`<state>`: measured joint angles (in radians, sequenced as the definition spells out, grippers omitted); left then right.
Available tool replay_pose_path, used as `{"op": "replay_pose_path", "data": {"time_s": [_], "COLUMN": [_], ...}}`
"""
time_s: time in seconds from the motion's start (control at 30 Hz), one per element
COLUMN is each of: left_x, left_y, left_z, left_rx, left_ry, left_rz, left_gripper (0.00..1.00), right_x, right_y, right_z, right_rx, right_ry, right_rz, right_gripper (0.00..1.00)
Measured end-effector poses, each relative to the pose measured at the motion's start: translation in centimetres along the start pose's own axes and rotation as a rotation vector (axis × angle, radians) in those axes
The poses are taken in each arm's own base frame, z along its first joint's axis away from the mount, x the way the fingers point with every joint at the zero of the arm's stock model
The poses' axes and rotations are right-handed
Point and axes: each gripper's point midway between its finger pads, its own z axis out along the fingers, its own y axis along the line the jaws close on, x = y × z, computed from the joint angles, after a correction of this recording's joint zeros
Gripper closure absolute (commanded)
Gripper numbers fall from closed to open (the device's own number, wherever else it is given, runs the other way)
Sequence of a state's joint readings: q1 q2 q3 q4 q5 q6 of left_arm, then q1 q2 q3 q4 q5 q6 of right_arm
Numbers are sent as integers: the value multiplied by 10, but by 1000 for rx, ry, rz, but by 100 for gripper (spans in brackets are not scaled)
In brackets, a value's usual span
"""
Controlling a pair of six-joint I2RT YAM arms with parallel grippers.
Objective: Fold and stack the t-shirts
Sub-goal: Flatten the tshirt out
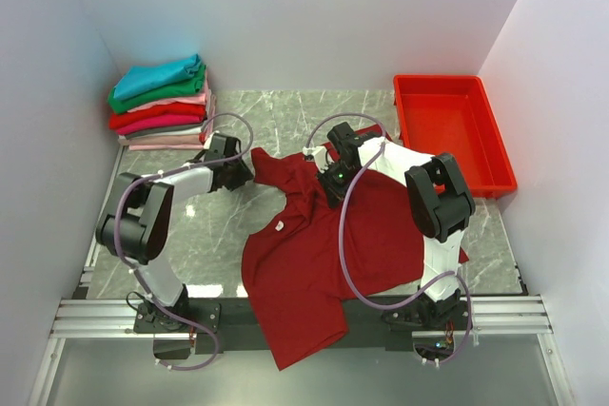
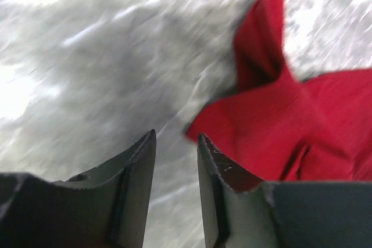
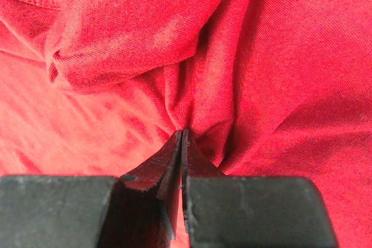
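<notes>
A large dark red t-shirt (image 1: pixel 314 254) lies crumpled across the marble table, its lower part hanging over the near edge and a small white neck label showing. My right gripper (image 1: pixel 331 183) is shut on a gathered fold of this shirt (image 3: pixel 145 27), and in the right wrist view the gripper (image 3: pixel 182 132) has its jaws pressed together on the cloth. My left gripper (image 1: pixel 243 170) is at the shirt's upper left corner. In the blurred left wrist view it (image 2: pixel 176 137) stands open over bare marble, with the shirt's edge (image 2: pixel 279 126) just to its right. Folded t-shirts (image 1: pixel 162 102) are stacked at the back left.
A rigid bright red plastic tray (image 1: pixel 447 130) sits at the back right of the table. White walls close in the left, back and right sides. A metal rail (image 1: pixel 95 316) with the arm bases runs along the near edge.
</notes>
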<state>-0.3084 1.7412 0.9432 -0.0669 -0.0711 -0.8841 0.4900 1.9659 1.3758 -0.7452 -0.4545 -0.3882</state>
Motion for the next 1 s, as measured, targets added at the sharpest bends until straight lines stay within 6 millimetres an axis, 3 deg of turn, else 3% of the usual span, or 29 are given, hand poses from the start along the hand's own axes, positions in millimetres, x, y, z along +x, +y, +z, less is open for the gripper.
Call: {"op": "replay_pose_path", "data": {"time_s": [0.3,0.6,0.87,1.0], "left_x": [24,24,24,16], "left_y": [5,-29,-28,-36], "left_z": [-11,10,17,30], "left_rx": [27,2,-47,-43], "left_ry": [111,146,130,110], "left_rz": [1,-39,-70,-54], "left_gripper": [58,59,74,84], "right_x": [0,0,0,0], "right_y": [0,0,1,1], "right_z": [0,0,0,0], "right_rx": [0,-1,-4,-7], "right_ry": [0,1,0,-1], "right_rz": [0,0,1,1], "right_gripper": [92,92,92,92]}}
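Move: The shirt's bunched left sleeve has its near corner about 4 cm right of the left hand, 2 cm ahead and 2 cm below; its upstanding tip is some 7 cm ahead and 2 cm right of that hand. The white tag lies roughly 10 cm back and 6 cm right of the left hand, just below it. From the right hand, the sleeve corner is about 15 cm left, 8 cm ahead and 2 cm below. The sleeve's near corner is what the left hand goes for: fingers part-open, it first draws back some 2.5 cm, then swings right and forward onto the corner, ending about 4 cm right, 2 cm ahead and slightly lower than it began. The fingertips tip slightly steeper and begin closing over the cloth edge, halving their gap. The right hand stays put, its shut fingertips still on the shirt. ##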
